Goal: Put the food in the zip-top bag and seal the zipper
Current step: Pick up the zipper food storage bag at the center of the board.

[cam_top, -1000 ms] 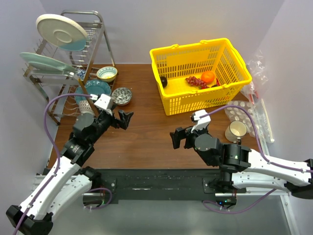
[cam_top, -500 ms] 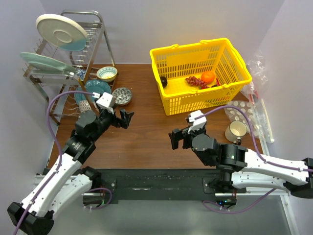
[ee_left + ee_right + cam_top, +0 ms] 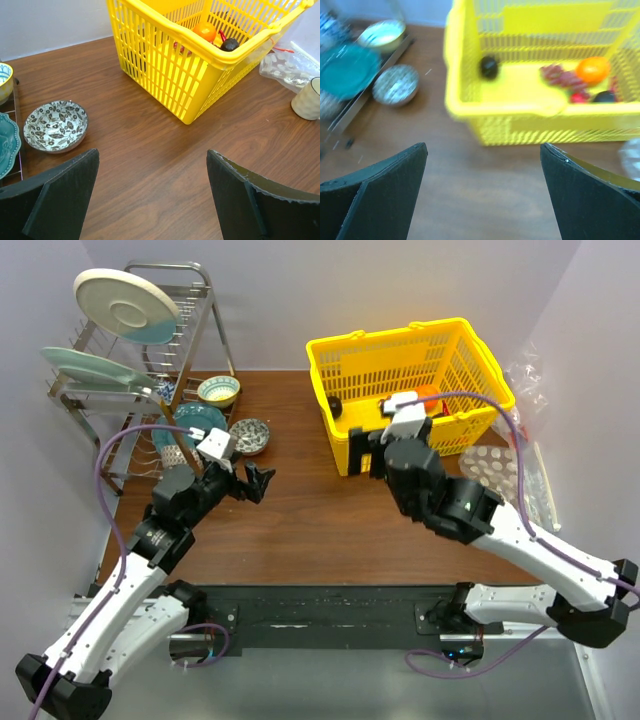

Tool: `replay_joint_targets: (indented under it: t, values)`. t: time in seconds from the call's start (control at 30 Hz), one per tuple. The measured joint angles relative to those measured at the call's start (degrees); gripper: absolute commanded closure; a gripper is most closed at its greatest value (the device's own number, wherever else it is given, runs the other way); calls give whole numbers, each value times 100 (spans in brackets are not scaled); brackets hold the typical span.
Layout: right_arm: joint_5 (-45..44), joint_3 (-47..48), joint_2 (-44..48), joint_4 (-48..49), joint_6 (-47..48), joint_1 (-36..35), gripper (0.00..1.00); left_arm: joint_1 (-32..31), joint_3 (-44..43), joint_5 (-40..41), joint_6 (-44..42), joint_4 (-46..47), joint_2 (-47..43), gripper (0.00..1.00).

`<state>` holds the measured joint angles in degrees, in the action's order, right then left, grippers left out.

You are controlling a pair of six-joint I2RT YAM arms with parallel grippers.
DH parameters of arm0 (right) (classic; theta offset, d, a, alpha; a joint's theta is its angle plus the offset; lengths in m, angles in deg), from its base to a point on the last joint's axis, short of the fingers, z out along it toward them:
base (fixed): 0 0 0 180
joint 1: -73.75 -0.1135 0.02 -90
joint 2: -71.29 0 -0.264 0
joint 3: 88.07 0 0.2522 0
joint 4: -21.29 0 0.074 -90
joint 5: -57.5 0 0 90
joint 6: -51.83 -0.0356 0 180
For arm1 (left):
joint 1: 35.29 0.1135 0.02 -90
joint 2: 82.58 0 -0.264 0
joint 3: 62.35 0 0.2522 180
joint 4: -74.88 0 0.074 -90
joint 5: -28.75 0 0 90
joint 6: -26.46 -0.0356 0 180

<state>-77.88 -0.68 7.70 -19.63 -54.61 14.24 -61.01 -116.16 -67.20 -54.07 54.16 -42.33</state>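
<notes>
The food lies in a yellow basket (image 3: 345, 365): an orange (image 3: 592, 69), dark red grapes (image 3: 559, 75) and a dark round fruit (image 3: 489, 66). The left wrist view catches the orange (image 3: 205, 31) over the basket rim. A clear zip-top bag (image 3: 527, 380) lies by the right wall; a short red piece of its zipper (image 3: 286, 49) shows. My right gripper (image 3: 368, 455) (image 3: 483, 145) hangs open and empty above the table, just before the basket's near wall. My left gripper (image 3: 258, 483) (image 3: 152, 152) is open and empty over bare wood at the left.
A dish rack (image 3: 130, 370) with plates stands at the back left. Beside it are a patterned bowl (image 3: 248, 435), a teal plate (image 3: 200, 420) and a small bowl (image 3: 218, 390). Dimpled clear packaging (image 3: 490, 465) and a mug (image 3: 307, 97) sit right of the basket.
My right arm has risen and swung forward from the table's near middle up to the basket's front, jaws still open. The left arm has hardly moved.
</notes>
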Motion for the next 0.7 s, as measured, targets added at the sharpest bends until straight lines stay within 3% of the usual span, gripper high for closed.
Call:
replay_joint_targets:
  t: [0.3,0.53,0.7]
  values:
    - [654,1687,-841,-540,-199,2743,1,11,0,-90,22,0,-136,7]
    - [1670,1788,-981,-643,-955,4981,1,11,0,-153,50,0,-138,7]
    - [3211,1248,-1086,-195,-1792,6669,3,11,0,-160,52,0,-140,7]
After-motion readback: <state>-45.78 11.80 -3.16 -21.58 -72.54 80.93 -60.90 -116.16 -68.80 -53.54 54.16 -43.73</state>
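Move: Beyond the right end of the yellow basket lies the clear zip-top bag, crumpled, some 20 cm ahead of the right hand, 36 cm to its right and 29 cm below. The basket's middle is about 17 cm ahead and 9 cm to the right; the dotted bag is roughly 5 cm ahead and 27 cm right, the mug 3 cm back and 24 cm right. From the left hand, the zip-top bag is around 22 cm ahead and 57 cm right. Swinging high across the basket, the right arm carries its empty, wide-open gripper about 28 cm to the right and 14 cm forward, towards the crumpled zip-top bag. It first rises some 5 cm, then sinks most of that back, while the wrist turns about 40 degrees clockwise and rolls its left side up. It touches nothing. ##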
